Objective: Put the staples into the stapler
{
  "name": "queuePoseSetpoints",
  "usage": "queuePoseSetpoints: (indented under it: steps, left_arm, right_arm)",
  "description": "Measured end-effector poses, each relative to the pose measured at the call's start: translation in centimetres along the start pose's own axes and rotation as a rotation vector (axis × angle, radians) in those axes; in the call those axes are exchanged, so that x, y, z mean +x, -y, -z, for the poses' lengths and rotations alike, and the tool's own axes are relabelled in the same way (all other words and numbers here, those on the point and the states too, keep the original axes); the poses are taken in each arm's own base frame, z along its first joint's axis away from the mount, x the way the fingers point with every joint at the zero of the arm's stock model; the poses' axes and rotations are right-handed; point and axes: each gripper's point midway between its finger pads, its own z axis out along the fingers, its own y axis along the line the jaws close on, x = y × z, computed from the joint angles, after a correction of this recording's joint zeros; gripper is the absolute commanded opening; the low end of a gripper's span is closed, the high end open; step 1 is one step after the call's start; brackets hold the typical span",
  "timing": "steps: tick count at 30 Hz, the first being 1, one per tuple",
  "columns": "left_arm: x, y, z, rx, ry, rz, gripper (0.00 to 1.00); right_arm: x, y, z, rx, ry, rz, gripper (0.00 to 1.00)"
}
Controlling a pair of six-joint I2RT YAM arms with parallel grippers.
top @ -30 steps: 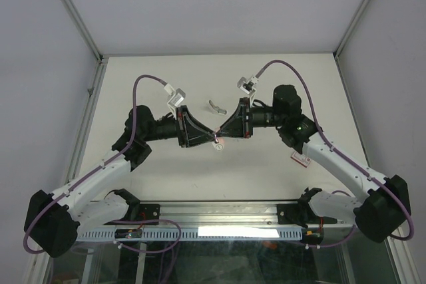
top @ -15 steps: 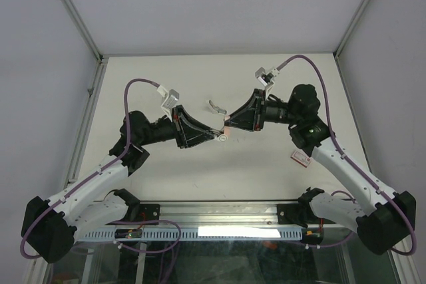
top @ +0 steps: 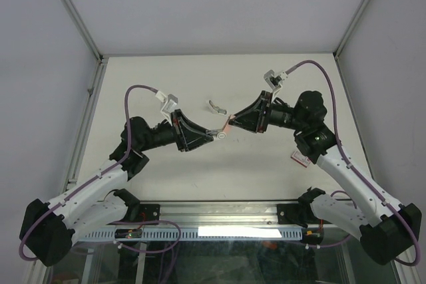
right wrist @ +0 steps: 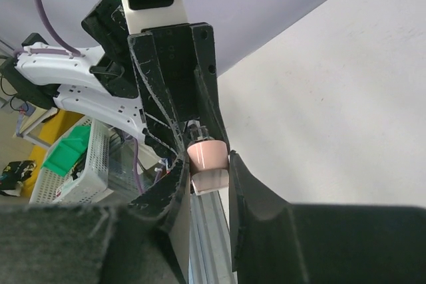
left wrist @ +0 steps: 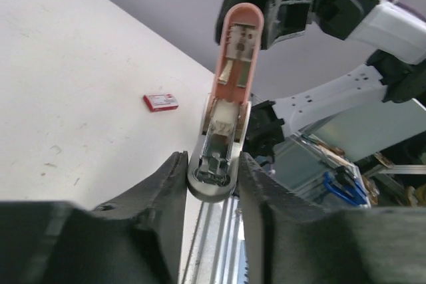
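Note:
The stapler (left wrist: 229, 108) hangs in the air between both grippers, folded open, and shows small in the top view (top: 221, 130). My left gripper (left wrist: 212, 179) is shut on its grey metal-lined base end. The pink lid (right wrist: 208, 153) stands away from the base, and my right gripper (right wrist: 208, 164) is shut on its tip, one finger (right wrist: 249, 187) on each side. From above, the left gripper (top: 213, 135) and right gripper (top: 230, 124) meet tip to tip. A small silvery metal piece (top: 214, 106) lies on the table behind them; whether it is the staples I cannot tell.
A small red-and-white flat box (top: 301, 158) lies on the table by the right arm and also shows in the left wrist view (left wrist: 160, 102). The white table (top: 166, 78) is walled on three sides. A metal rail (top: 219, 231) runs along the near edge.
The right gripper has drawn back up and to the right with the pink lid, swinging the stapler open. The left gripper has shifted slightly, still holding the base.

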Motion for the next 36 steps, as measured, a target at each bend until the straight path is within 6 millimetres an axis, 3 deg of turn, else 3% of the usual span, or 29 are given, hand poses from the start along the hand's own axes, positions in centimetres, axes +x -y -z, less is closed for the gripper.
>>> queuePoseSetpoints:
  steps: [2,5,7,10,17,20,25,28,32,36]
  left_arm:
    - [0.4,-0.6,0.2,-0.025,0.006,0.009,0.54]
    - [2.9,-2.5,1.2,-0.108,-0.034,0.068,0.81]
    - [4.1,-3.8,1.8,-0.176,-0.054,0.103,0.9]
    - [3.8,-4.5,2.4,-0.246,-0.03,0.101,0.98]
    - [1.3,-5.0,3.5,-0.353,0.065,0.065,0.99]
    - [0.0,-6.9,3.9,-0.48,0.07,0.077,0.99]
    - [-3.9,-10.7,5.9,-0.667,0.099,0.075,0.99]
    - [-6.6,-12.9,8.2,-0.769,0.132,0.061,0.99]
    - [-9.0,-14.5,10.5,-0.857,0.169,0.039,0.99]
    - [-9.5,-16.1,12.4,-0.927,0.179,0.044,0.99]
  right_arm:
    - [0.4,0.4,0.0,0.013,-0.004,-0.013,0.0]
    - [-0.8,1.7,0.4,0.083,0.053,0.013,0.0]
    - [-1.6,2.3,0.7,0.119,0.084,0.039,0.0]
    - [-1.9,2.6,0.9,0.144,0.1,0.06,0.0]
    - [-2.5,3.9,1.3,0.216,0.131,0.122,0.0]
    - [-2.1,5.2,1.7,0.271,0.146,0.168,0.0]
    - [1.1,9.8,2.0,0.397,0.112,0.196,0.0]
    - [2.6,12.1,1.2,0.457,0.083,0.209,0.0]
    - [3.8,13.3,-0.9,0.503,0.074,0.254,0.0]
    - [4.7,14.4,-3.3,0.557,0.1,0.281,0.0]
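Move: Both hands pinch the unfolded pink stapler; its middle is about 3 cm right of and 3 cm above the left hand, level with it fore and aft. From the right hand, the white stapler on the table lies roughly 24 cm ahead, 6 cm left and 30 cm below; the pink stapler's middle is 1 cm back, 3 cm left and 3 cm below; the red staple box is some 5 cm ahead, 25 cm right and 32 cm below. Left hand releases the pink stapler, retreating left-forward; right carries it about 10 cm down-forward towards the white stapler. ##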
